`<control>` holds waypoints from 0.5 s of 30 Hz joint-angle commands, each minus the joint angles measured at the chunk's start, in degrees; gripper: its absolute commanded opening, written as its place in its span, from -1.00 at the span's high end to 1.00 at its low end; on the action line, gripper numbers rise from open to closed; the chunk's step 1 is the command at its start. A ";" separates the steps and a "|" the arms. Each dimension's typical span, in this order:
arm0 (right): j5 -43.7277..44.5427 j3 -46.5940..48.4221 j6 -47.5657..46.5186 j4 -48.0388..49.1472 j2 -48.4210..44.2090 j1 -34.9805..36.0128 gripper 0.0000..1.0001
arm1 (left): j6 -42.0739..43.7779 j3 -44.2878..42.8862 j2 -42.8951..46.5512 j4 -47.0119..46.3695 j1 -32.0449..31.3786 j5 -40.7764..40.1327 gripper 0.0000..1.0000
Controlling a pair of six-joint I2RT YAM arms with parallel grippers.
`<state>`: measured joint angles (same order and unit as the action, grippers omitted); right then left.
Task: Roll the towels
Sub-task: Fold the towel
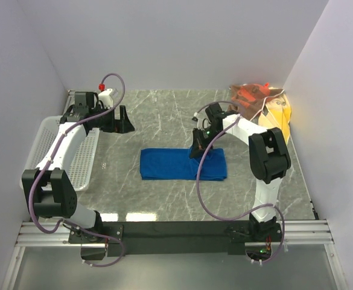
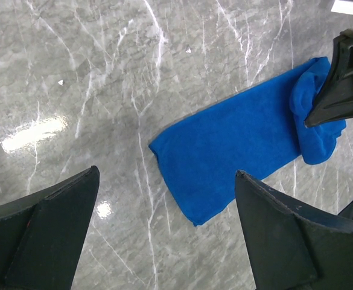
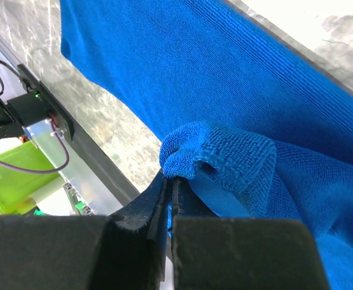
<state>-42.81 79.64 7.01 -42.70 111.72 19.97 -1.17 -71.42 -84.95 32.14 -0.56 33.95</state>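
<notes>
The blue towel (image 1: 182,164) lies spread flat across the middle of the table, its right end folded over into a small curl (image 3: 224,157). My right gripper (image 1: 197,150) stands over that end, shut on the curled blue edge (image 3: 171,178); a sliver of blue cloth shows between its fingers. In the left wrist view the towel (image 2: 236,145) stretches away to the right, with the right gripper's fingers (image 2: 345,84) on its bunched end. My left gripper (image 1: 120,121) hangs wide open (image 2: 167,173) above bare table left of the towel, holding nothing. A yellow towel (image 1: 280,115) and a brown-and-orange patterned towel (image 1: 251,93) are heaped at the back right.
A white mesh basket (image 1: 55,151) sits along the left wall under the left arm. The grey marble table (image 1: 164,115) is walled on three sides. A black rail (image 1: 176,229) carrying the arm bases runs along the near edge.
</notes>
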 commanded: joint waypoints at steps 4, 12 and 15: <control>-1.14 4.03 1.87 1.74 2.27 1.92 1.00 | -0.59 1.28 2.24 -2.96 0.21 -0.73 -0.99; -7.27 7.28 0.03 0.08 1.32 2.97 -0.09 | 2.49 5.23 6.89 -5.85 0.21 0.93 -0.99; -7.99 7.91 -3.83 -3.09 -3.94 2.19 -0.11 | 2.31 6.03 7.52 -7.00 -0.41 4.18 -0.99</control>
<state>-47.22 85.10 6.55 -43.09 114.54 22.50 -0.05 -65.89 -80.01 29.08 -0.58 34.50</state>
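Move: The right hand, fingers shut, holds the edge of the blue towel's flap. The spot on the bare stretch where it goes down is about 3 cm to this hand's left, 1 cm back and some 2 cm below. The towel's left end lies roughly 18 cm left and 3 cm back, its folded right end about 10 cm right and 3 cm back. From the left hand the spot lies some 20 cm right, 8 cm back and 14 cm below. Leftward along the towel, about 3 cm in all, goes the right hand, first sinking nearly 1 cm with the flap's edge still pinched. The fingers then open to a bit over half and let go of the edge, and the hand rises some 2.5 cm from its lowest point, still easing left. ##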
